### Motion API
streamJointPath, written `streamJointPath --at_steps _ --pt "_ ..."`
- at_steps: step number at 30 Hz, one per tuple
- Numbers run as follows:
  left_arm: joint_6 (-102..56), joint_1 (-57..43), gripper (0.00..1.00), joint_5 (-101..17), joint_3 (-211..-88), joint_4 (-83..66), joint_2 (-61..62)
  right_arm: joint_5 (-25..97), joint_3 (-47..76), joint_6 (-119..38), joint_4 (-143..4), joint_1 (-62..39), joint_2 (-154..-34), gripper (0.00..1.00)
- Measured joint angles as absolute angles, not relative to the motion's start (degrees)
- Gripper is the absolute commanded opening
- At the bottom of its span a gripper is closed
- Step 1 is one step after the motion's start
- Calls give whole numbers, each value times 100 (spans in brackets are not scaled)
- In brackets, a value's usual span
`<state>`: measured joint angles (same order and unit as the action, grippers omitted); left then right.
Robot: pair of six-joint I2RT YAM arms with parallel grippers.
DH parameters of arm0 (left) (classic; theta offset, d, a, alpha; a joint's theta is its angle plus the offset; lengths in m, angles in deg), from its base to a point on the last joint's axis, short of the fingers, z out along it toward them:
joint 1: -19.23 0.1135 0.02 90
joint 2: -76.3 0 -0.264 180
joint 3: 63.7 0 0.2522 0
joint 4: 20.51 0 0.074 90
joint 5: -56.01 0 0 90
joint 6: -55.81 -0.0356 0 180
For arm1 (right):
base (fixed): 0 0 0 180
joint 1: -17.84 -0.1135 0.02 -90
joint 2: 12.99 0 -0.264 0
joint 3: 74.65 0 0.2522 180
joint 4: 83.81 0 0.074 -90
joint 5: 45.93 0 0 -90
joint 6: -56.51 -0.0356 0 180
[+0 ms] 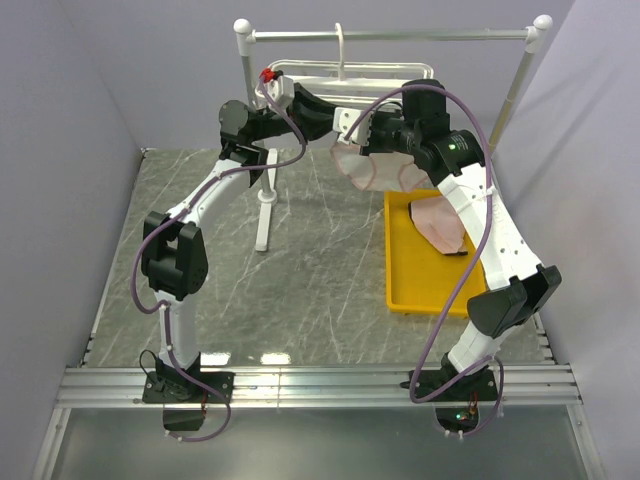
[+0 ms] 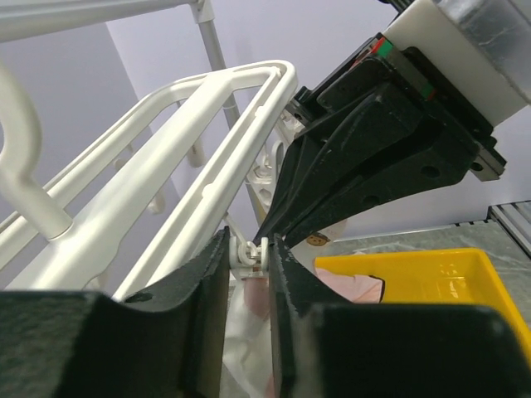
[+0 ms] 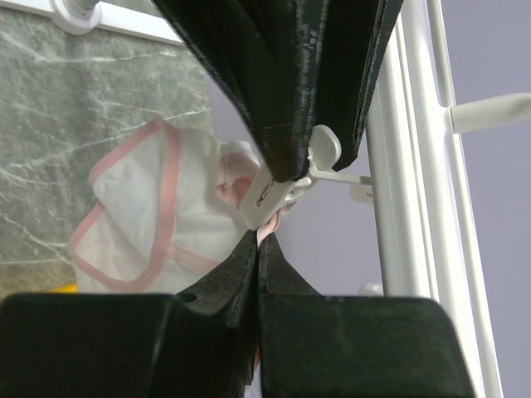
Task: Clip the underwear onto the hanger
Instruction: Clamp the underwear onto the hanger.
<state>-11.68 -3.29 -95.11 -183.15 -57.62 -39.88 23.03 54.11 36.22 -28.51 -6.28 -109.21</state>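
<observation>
The white hanger (image 1: pixel 310 72) hangs from the rail at the back. One of its small clips (image 2: pixel 249 253) sits between the fingertips of my left gripper (image 2: pixel 249 245), whose jaws are opening around it. In the right wrist view that clip (image 3: pixel 274 195) bites the top edge of a pale underwear (image 3: pixel 133 215) with pink trim. My right gripper (image 3: pixel 258 240) is shut on the same fabric edge just below the clip. From above, the underwear (image 1: pixel 375 172) dangles under the two grippers, which meet under the hanger's middle.
A tall white rail stand (image 1: pixel 390 37) with white ball ends carries the hanger; its post (image 1: pixel 265 200) stands on the marble table. A yellow tray (image 1: pixel 400 270) at the right holds another pink underwear (image 1: pixel 440 225) with dark trim.
</observation>
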Motion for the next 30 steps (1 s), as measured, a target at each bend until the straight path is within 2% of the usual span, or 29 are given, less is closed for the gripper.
streamJointPath --at_steps 3,8,9,11,14,15,20,22,30 --pt "-1168 -329 30 -9559 -18315 -5760 -3980 2309 5352 3625 -2929 -628 -10899 0" --pt "-1099 -329 39 -9596 -18309 -5805 -3980 2344 5295 3633 -3050 -628 -10877 0" --pt "-1072 -331 46 -9605 -18302 -5834 -3977 2347 5293 3640 -3069 -628 -10877 0" --pt "-998 -338 51 -9723 -18259 -5810 -3977 2340 5291 3649 -3179 -628 -10875 0" --pt "-884 -388 73 -9889 -18132 -5685 -3977 2342 5275 3664 -3349 -630 -10849 0" --pt "-865 -399 76 -9913 -18106 -5650 -3977 2344 5262 3668 -3402 -630 -10834 0" --pt "-799 -390 85 -9979 -17929 -5438 -3923 2340 5188 3710 -3603 -628 -10799 0" --pt "-858 -362 86 -9972 -17780 -5263 -3807 2340 5142 3714 -3659 -626 -10794 0" --pt "-1584 -154 97 -9787 -17043 -4138 -2882 2333 4893 3782 -3795 -599 -10759 1"
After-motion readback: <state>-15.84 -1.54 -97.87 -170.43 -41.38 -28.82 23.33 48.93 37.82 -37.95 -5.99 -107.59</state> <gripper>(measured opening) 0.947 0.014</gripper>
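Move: The left fingertips are on the white clip's handles, with the clip's middle about 1 cm to their right and 1 cm below. The underwear edge pinched in the right fingertips lies some 3 cm right of the left hand and 3 cm lower. The hanger's near rail runs about 4 cm above the left hand and 3 cm ahead. From the right hand, the clip's middle is roughly 2 cm left and 2 cm up, with the rail some 6 cm up and 3 cm ahead. The left fingers let go of the clip's handles, spreading nearly fully as the hand sinks about 4 cm and eases back some 2.5 cm, then draws left away from the clip, its wrist tilting some 15 degrees. The right hand keeps its pinch on the underwear beside the clip's jaws, rising some 2 cm, then settling about halfway down again while edging about 1 cm forward. ##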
